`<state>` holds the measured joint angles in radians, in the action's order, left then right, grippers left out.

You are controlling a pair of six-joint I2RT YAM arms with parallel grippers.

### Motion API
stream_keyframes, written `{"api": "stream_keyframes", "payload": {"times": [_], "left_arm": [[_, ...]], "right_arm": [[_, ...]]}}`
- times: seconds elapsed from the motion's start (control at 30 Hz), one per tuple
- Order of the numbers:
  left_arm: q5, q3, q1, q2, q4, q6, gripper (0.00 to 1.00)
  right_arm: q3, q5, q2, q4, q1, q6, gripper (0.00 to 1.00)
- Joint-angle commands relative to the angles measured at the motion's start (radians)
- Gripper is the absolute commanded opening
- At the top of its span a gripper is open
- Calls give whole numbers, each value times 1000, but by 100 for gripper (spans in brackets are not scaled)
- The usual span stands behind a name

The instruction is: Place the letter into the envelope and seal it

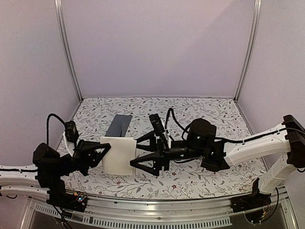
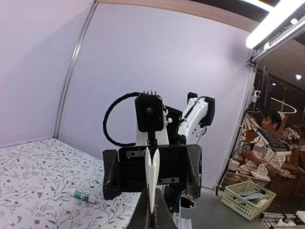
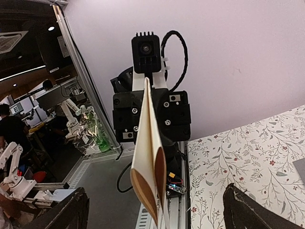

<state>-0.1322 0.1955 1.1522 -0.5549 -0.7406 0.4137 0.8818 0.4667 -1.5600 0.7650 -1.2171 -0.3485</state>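
Note:
The letter (image 1: 119, 155) is folded and held up off the table, its pale outer face towards the top camera. My left gripper (image 1: 106, 151) is shut on its left edge. In the left wrist view the letter (image 2: 152, 183) shows edge-on, rising from the shut fingers (image 2: 143, 217). My right gripper (image 1: 136, 152) stands open around the letter's right edge, one finger on each side, apart from the paper. The right wrist view shows the tan fold (image 3: 147, 157) between the wide-spread fingers (image 3: 71, 212). The dark grey envelope (image 1: 119, 125) lies flat on the table behind the letter.
A small teal-white tube (image 2: 85, 196) lies on the floral tablecloth (image 1: 205, 112). Metal frame posts (image 1: 69, 52) and lilac walls enclose the back and sides. The table's front rail (image 1: 157, 210) runs between the arm bases.

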Motion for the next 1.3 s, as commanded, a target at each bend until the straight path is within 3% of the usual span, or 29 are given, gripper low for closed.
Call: {"api": "stream_keyframes", "payload": {"times": [0.0,0.3,0.5,0.8,0.97,1.03,1.17,1.27], "left_arm": [[69,-41,11,38,-76,37,0],[96,-60,11,51,-104,51,0],[102,-67,11,62,-106,52,0],[108,-67,11,78,-91,50,0],[123,-60,12,79,-66,42,1],[129,-48,11,86,-30,31,19],[318,-1,11,104,134,45,68],[565,61,9,95,338,98,81]], "right_arm": [[31,14,-56,192,-21,-47,93],[95,27,-154,209,-30,-50,61],[116,32,-185,210,-30,-46,32],[116,32,-190,212,-30,-41,1],[101,1,-183,204,-30,-47,0],[87,-60,-164,174,-30,-44,0],[43,-267,-88,44,-31,-26,0],[-1,-437,-9,-68,-30,-12,0]]}}
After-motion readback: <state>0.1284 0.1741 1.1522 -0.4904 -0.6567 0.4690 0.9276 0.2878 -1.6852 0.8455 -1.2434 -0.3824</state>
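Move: The folded letter stands upright in the left fingers, its middle about 4 cm to that hand's right and 3 cm below it. From the open right hand its middle is some 5 cm left, roughly level front to back, and 2 cm lower. The grey envelope lies on the table some 33 cm ahead, 15 cm left and 28 cm below the right hand; the glue stick is about 17 cm ahead, 31 cm right and equally low. The letter's right edge is taken by the right hand, which slides some 3 cm left with its fingers either side of the paper and shuts them to pinch it, while the left hand eases about 2 cm left, still holding. The left fingers then open and let go, and both hands go forward about 3 cm and slightly down, the right carrying the letter. ##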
